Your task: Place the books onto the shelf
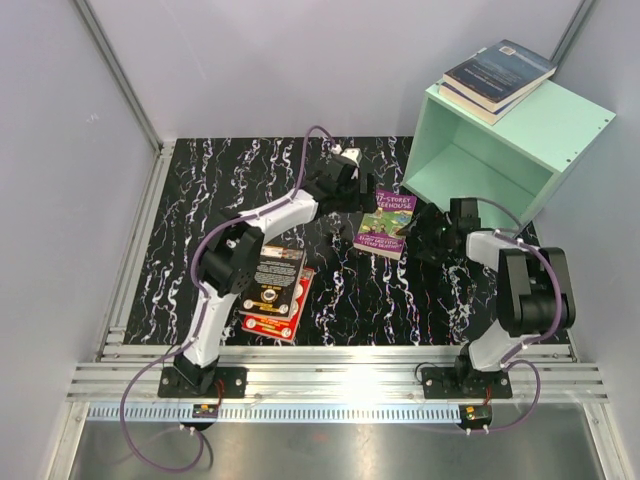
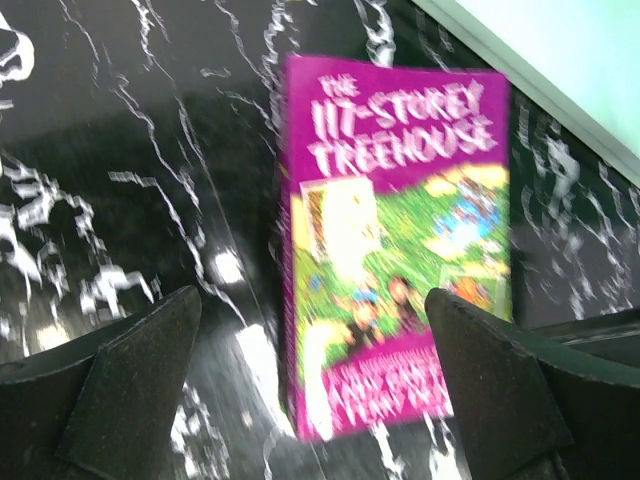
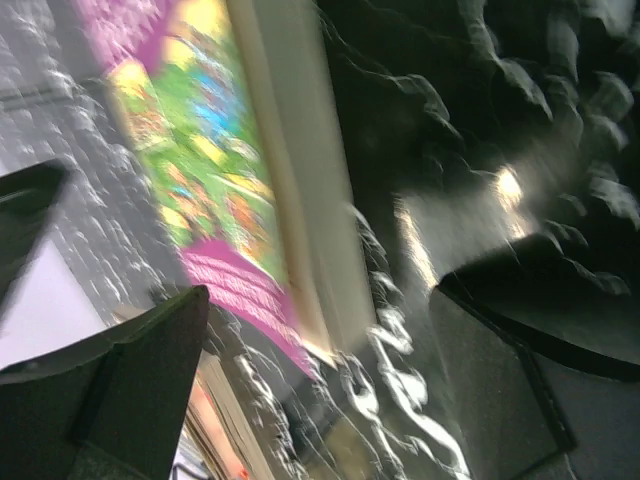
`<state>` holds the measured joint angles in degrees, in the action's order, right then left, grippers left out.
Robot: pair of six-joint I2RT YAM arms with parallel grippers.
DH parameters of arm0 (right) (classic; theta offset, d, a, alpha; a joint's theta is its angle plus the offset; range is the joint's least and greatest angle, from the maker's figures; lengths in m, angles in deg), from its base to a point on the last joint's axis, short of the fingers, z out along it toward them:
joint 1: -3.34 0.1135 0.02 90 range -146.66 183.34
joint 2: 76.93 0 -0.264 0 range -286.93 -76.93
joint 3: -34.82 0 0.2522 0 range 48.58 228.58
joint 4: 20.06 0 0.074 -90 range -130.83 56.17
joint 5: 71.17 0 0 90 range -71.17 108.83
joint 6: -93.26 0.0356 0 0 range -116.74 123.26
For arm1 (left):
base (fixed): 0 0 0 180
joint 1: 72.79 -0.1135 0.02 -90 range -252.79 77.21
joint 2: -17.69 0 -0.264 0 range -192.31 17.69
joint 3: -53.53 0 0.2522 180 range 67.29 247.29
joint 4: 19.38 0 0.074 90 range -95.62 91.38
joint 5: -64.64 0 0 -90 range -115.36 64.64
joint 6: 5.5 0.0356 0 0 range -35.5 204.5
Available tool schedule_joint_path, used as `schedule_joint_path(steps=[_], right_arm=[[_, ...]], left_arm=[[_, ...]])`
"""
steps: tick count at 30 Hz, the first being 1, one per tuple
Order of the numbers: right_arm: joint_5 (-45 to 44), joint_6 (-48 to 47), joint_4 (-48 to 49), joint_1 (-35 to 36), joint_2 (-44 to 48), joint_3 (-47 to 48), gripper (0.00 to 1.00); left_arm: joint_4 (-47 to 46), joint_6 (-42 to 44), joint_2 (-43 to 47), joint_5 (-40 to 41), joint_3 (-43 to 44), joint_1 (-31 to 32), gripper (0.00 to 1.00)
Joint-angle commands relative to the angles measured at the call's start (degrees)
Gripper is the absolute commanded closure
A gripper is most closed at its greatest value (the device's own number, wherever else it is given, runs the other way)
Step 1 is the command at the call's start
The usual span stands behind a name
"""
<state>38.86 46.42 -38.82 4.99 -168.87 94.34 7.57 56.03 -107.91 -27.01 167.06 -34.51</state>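
The purple-green "Treehouse" book (image 1: 385, 225) lies flat on the black marbled table, just in front of the mint-green shelf (image 1: 520, 140). Two bluish books (image 1: 497, 75) are stacked on the shelf's top. A black book with a gold emblem (image 1: 275, 272) rests on a red book (image 1: 272, 318) near the left arm. My left gripper (image 1: 347, 198) hovers open at the Treehouse book's (image 2: 400, 240) left side, the cover showing between its fingers (image 2: 140, 380). My right gripper (image 1: 428, 232) is open at the book's right, facing its page edge (image 3: 300, 200), holding nothing.
The shelf's open face looks toward the table's middle, and its front edge (image 2: 560, 70) shows just beyond the Treehouse book. Grey walls close the table at the back and left. An aluminium rail (image 1: 330, 385) runs along the near edge, where both arm bases are bolted.
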Motion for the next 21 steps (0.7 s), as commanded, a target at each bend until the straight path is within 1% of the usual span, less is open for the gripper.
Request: schedule_joint_path(steps=[1,2,4,9,12,13,14,15,16,17,20,21], right_arm=[[-2.27,1.23,8.16,0.55,-5.17,2.23,0.0],[-3.15,1.23,8.51,0.46,-7.35,2.4,0.0],[-4.12,1.05,9.39,0.46,-9.47,3.37,0.0],[-3.34,2.45,14.65,0.9,-16.51,4.16,0.0],[-3.86,3.68,16.58,3.09,-18.18,4.6,0.03],[-3.69,3.86,17.2,3.62,-18.62,4.69,0.07],[-3.25,4.13,17.82,4.49,-19.15,4.69,0.18],[-2.9,4.65,19.22,4.94,-19.33,4.43,0.26],[-2.72,4.92,19.75,5.29,-19.42,4.25,0.32],[-2.2,5.27,20.28,5.55,-19.24,4.08,0.45],[-1.4,5.97,21.78,6.7,-17.06,3.11,0.65],[-1.31,5.97,21.78,7.4,-16.26,2.67,0.76]], left_arm=[[1.83,0.87,-5.68,-3.45,5.87,-1.9,0.01],[3.32,1.22,-6.66,-3.27,8.14,-1.9,0.01],[3.86,1.22,-8.77,-3.8,9.21,-1.9,0.01],[2.28,-0.09,-10.89,-6.43,8.69,-1.9,0.01],[1.23,-2.29,-11.95,-10.55,7.12,-1.46,0.01],[0.79,-2.73,-11.77,-10.74,6.24,-1.2,0.01],[-0.43,-3.43,-11.6,-11.0,5.19,-1.02,0.01],[-1.32,-3.78,-11.34,-11.53,4.04,-0.49,0.01],[-2.28,-4.31,-10.38,-11.71,1.07,-0.4,0.01],[-4.47,-5.27,-9.84,-12.06,-0.35,-0.14,0.01],[-7.21,-6.95,-8.52,-13.81,-4.4,0.39,0.01],[-7.48,-7.13,-8.0,-14.6,-4.93,0.65,0.01]])
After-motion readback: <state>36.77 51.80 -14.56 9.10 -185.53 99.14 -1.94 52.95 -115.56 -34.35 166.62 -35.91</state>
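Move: The purple Treehouse book's middle lies about 7 cm ahead of my right hand and 8 cm to its left, some 3 cm below; its right-hand page edge is nearer. From my left hand the same book is about 4 cm back and 5 cm to the right, 7 cm down. The black book lies about 21 cm back and 25 cm left of my left hand. The shelf's middle stands about 22 cm ahead of my right hand and 22 cm to its right. I push my right hand forward about 8 cm just above the table to the Treehouse book's right-hand page edge, its fingers tipping up some 10 degrees, then edge left 3 cm and slightly down while closing them on the page block, one finger over the cover. Meanwhile my left hand drops about 5 cm, fingers wide open, then eases right to brace against the spine side. ##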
